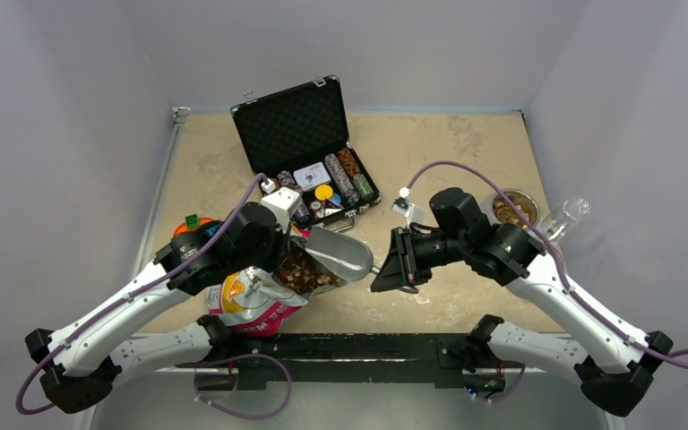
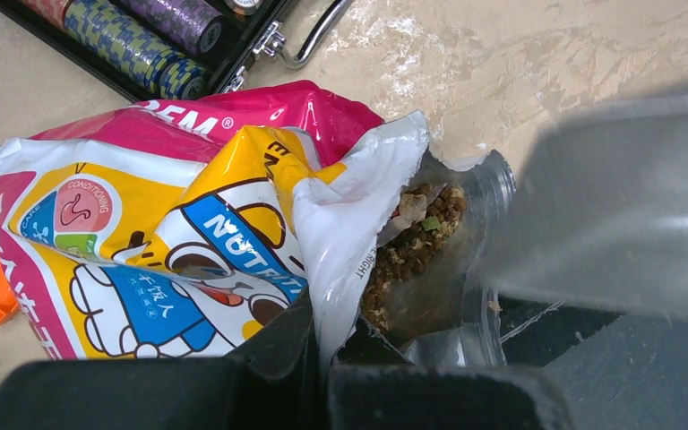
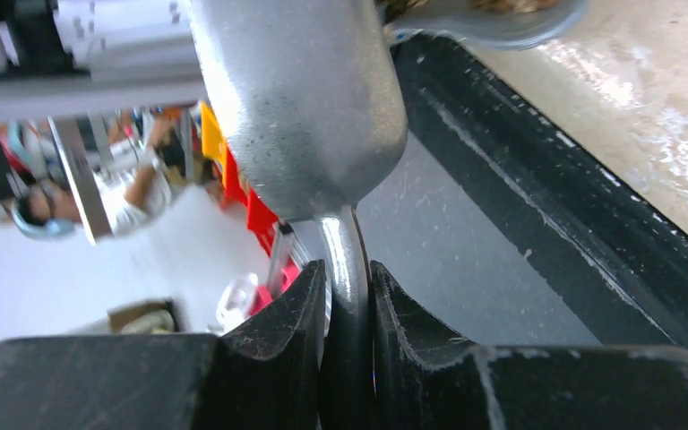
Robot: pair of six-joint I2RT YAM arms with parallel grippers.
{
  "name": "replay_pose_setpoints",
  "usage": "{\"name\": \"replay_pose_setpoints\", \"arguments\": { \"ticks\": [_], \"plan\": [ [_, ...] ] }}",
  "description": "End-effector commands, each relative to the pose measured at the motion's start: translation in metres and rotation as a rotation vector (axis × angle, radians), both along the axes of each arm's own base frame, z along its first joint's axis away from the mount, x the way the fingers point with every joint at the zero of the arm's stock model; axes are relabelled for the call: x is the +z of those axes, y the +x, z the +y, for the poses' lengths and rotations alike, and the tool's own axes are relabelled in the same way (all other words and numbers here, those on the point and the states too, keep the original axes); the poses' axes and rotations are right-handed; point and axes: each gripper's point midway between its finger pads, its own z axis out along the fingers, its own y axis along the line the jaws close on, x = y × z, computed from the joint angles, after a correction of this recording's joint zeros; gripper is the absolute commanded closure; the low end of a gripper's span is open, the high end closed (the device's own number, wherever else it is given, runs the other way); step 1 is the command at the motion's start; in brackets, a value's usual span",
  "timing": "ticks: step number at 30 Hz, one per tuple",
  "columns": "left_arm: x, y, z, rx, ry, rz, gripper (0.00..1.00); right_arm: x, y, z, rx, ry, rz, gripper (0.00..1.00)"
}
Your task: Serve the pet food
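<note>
The printed pet food bag (image 1: 253, 303) lies at the table's near edge, mouth open to the right. Brown kibble (image 1: 305, 269) shows in its mouth, also in the left wrist view (image 2: 417, 240). My left gripper (image 1: 279, 258) is shut on the bag's white mouth edge (image 2: 358, 206); its fingers (image 2: 322, 358) pinch the film. My right gripper (image 1: 385, 269) is shut on the handle (image 3: 349, 264) of a grey metal scoop (image 1: 340, 253), whose bowl (image 3: 296, 98) lies at the bag's mouth. A metal bowl (image 1: 515, 208) holding some kibble stands at the right.
An open black case (image 1: 309, 143) of poker chips stands behind the bag; its chips show in the left wrist view (image 2: 125, 40). A clear glass (image 1: 566, 218) stands right of the bowl. An orange toy (image 1: 193, 224) lies left of the left arm. A black bar (image 1: 367, 348) runs along the near edge.
</note>
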Motion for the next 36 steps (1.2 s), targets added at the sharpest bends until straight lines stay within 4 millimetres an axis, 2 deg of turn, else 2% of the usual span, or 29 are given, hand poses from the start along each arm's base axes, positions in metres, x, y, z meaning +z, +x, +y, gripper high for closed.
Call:
{"name": "replay_pose_setpoints", "arguments": {
  "ticks": [1, 6, 10, 14, 17, 20, 22, 26, 28, 29, 31, 33, 35, 36],
  "plan": [
    [0.015, -0.010, -0.010, -0.056, -0.064, 0.021, 1.00, 0.023, -0.024, -0.003, 0.181, -0.012, -0.130, 1.00],
    [0.019, -0.013, -0.022, -0.105, -0.112, 0.026, 1.00, 0.010, -0.024, 0.012, 0.271, -0.030, -0.085, 1.00],
    [0.029, -0.015, -0.025, -0.111, -0.145, 0.016, 1.00, -0.016, -0.015, 0.023, 0.302, -0.109, -0.031, 1.00],
    [0.027, -0.019, -0.024, -0.123, -0.157, 0.019, 1.00, -0.049, 0.014, 0.027, 0.227, -0.274, -0.021, 1.00],
    [0.024, -0.021, -0.027, -0.137, -0.161, 0.030, 1.00, -0.066, 0.036, 0.031, 0.182, -0.443, 0.032, 1.00],
    [0.028, -0.025, -0.041, -0.199, -0.202, 0.049, 1.00, -0.079, 0.042, 0.031, 0.181, -0.588, 0.075, 1.00],
    [0.033, -0.028, -0.053, -0.248, -0.237, 0.058, 1.00, -0.087, 0.037, 0.017, 0.195, -0.680, 0.065, 1.00],
    [0.034, -0.031, -0.065, -0.306, -0.266, 0.073, 1.00, -0.103, 0.027, -0.034, 0.212, -0.869, 0.040, 1.00],
    [0.032, -0.033, -0.069, -0.329, -0.277, 0.078, 1.00, -0.106, 0.026, -0.044, 0.218, -0.913, 0.038, 1.00],
    [0.031, -0.034, -0.070, -0.339, -0.286, 0.078, 1.00, -0.107, 0.026, -0.042, 0.223, -0.913, 0.041, 1.00],
    [0.029, -0.037, -0.075, -0.362, -0.306, 0.086, 1.00, -0.108, 0.031, -0.019, 0.243, -0.848, 0.050, 1.00],
    [0.029, -0.040, -0.077, -0.383, -0.314, 0.091, 1.00, -0.110, 0.040, 0.021, 0.268, -0.777, 0.061, 1.00],
    [0.029, -0.040, -0.078, -0.389, -0.314, 0.091, 1.00, -0.108, 0.049, 0.077, 0.337, -0.715, 0.053, 1.00],
    [0.028, -0.040, -0.079, -0.391, -0.312, 0.091, 1.00, -0.104, 0.054, 0.110, 0.368, -0.650, 0.038, 1.00]
  ]
}}
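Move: The right hand holds the empty scoop by its handle, head towards the food bag. The middle of the bag's open mouth lies about 18 cm to its left, some 2 cm ahead and 11 cm below. The printed bag body is roughly 30 cm left, level fore and aft, 18 cm lower; the chip case is about 28 cm ahead, 14 cm left, on the table. The left hand pinches the rim, the mouth some 7 cm to its right, 1 cm back, 6 cm below. The scoop head goes down into the open bag mouth: the right hand eases back and up slightly, then sinks about 10 cm, tipping its fingers some 45 degrees steeper and working left, back right, then left again by a few centimetres, grip kept. The left hand keeps its pinch on the rim and draws it right, back and a little down, about 5 cm altogether, turning slightly clockwise. ##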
